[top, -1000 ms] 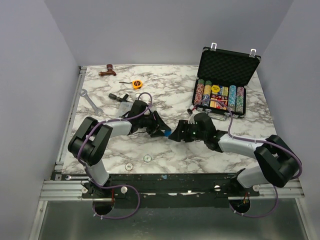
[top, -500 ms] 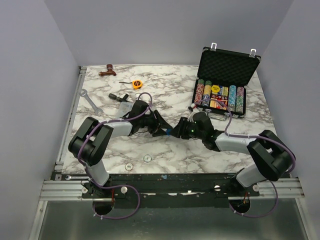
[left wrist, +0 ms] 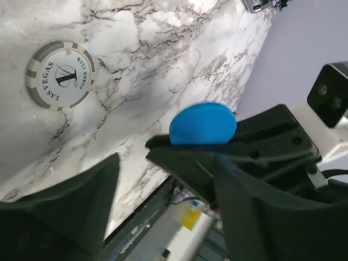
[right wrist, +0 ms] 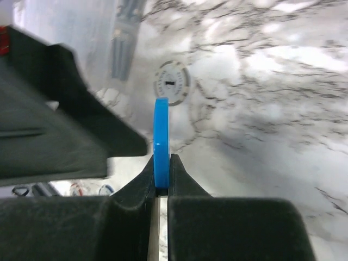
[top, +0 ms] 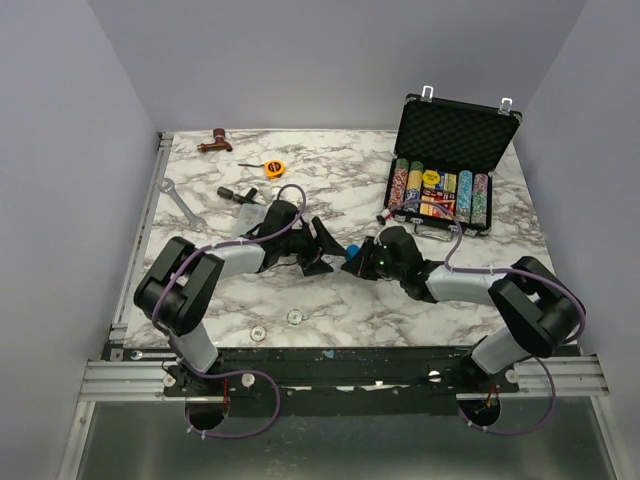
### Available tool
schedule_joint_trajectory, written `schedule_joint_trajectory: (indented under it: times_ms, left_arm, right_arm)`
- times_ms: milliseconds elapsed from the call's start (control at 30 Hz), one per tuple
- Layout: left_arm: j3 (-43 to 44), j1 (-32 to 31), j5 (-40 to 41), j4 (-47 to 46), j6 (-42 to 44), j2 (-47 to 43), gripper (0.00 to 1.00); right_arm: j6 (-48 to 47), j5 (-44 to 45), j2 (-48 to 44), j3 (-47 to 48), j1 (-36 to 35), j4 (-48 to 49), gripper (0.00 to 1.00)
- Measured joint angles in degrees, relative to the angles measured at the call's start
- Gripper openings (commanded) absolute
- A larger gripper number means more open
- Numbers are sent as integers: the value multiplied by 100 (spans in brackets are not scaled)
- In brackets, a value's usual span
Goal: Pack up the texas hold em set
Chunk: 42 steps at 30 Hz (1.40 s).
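The texas hold em set's black case point(top: 456, 133) stands open at the back right, with rows of coloured chips point(top: 441, 194) in its base. My right gripper point(top: 350, 259) point(right wrist: 161, 163) is shut on a blue disc point(top: 352, 251) point(right wrist: 161, 142), held on edge above the marble. My left gripper point(top: 326, 252) point(left wrist: 166, 163) faces it from the left, open, its fingers apart from the blue disc point(left wrist: 203, 124). A white Las Vegas chip point(left wrist: 61, 75) point(right wrist: 172, 82) lies flat on the table below.
Two pale chips point(top: 295, 316) point(top: 258, 333) lie near the front edge. A wrench point(top: 181, 202), a yellow tape measure point(top: 274, 168), a brown tool point(top: 215, 140) and a black-handled tool point(top: 236, 193) are spread over the back left.
My right gripper has closed on the blue disc. My left gripper has widened off it. My right gripper has edged slightly toward the back.
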<state>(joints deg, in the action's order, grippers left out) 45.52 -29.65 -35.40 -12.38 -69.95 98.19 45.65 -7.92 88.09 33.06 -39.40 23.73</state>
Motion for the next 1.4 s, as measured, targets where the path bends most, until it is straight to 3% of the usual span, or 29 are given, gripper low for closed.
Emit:
schedule_joint_trajectory:
  times_ms: [100, 200, 367, 500, 633, 767, 967, 1300, 1400]
  left_arm:
    - [7, 2, 177, 343, 295, -374, 91]
    - [79, 50, 437, 887, 734, -1023, 93]
    - [496, 400, 647, 1884, 1722, -2105, 93]
    - [1528, 616, 776, 3032, 2763, -2490, 93]
    - [2455, 629, 890, 3880, 3687, -2715, 93]
    - [2503, 627, 1126, 4105, 4179, -3156, 93]
    - [1882, 629, 1467, 4201, 4557, -3342, 92]
    - [1676, 627, 1517, 4225, 4662, -3348, 92]
    - [1676, 627, 1517, 4221, 4662, -3359, 92]
  right_arm:
    - [-22, 516, -125, 15, 15, -380, 1]
    - [-122, 940, -442, 35, 203, -796, 1]
    - [-411, 1137, -831, 424, 1362, -1309, 1]
    - [-490, 640, -564, 1252, 2603, -1517, 1]
    - [-400, -162, 306, 2465, 3488, -1661, 1]
    - [-291, -1169, 1432, 3602, 4054, -1912, 1]
    - [-260, -1917, 2459, 4144, 4400, -2308, 1]
    - [2, -2111, 2889, 4461, 4374, -2258, 4]
    - [184, -2116, 3029, 4581, 4374, -2070, 10]
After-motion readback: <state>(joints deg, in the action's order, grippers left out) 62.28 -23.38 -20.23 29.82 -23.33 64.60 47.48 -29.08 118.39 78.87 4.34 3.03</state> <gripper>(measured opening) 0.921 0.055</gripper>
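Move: The right fingers already pinch the blue button. The yellow big-blind button in the open case, the spot they make for, lies about 23 cm ahead and 22 cm right, some 3 cm lower. The yellow chip column is about 5 cm to the left of that spot and 3 cm nearer, the red column 9 cm left and 3 cm nearer. From the left hand the big-blind button is roughly 24 cm ahead, 27 cm right and 4 cm below. The right hand carries the blue button some 35 cm forward-right over the case; the left rises away, opening. ##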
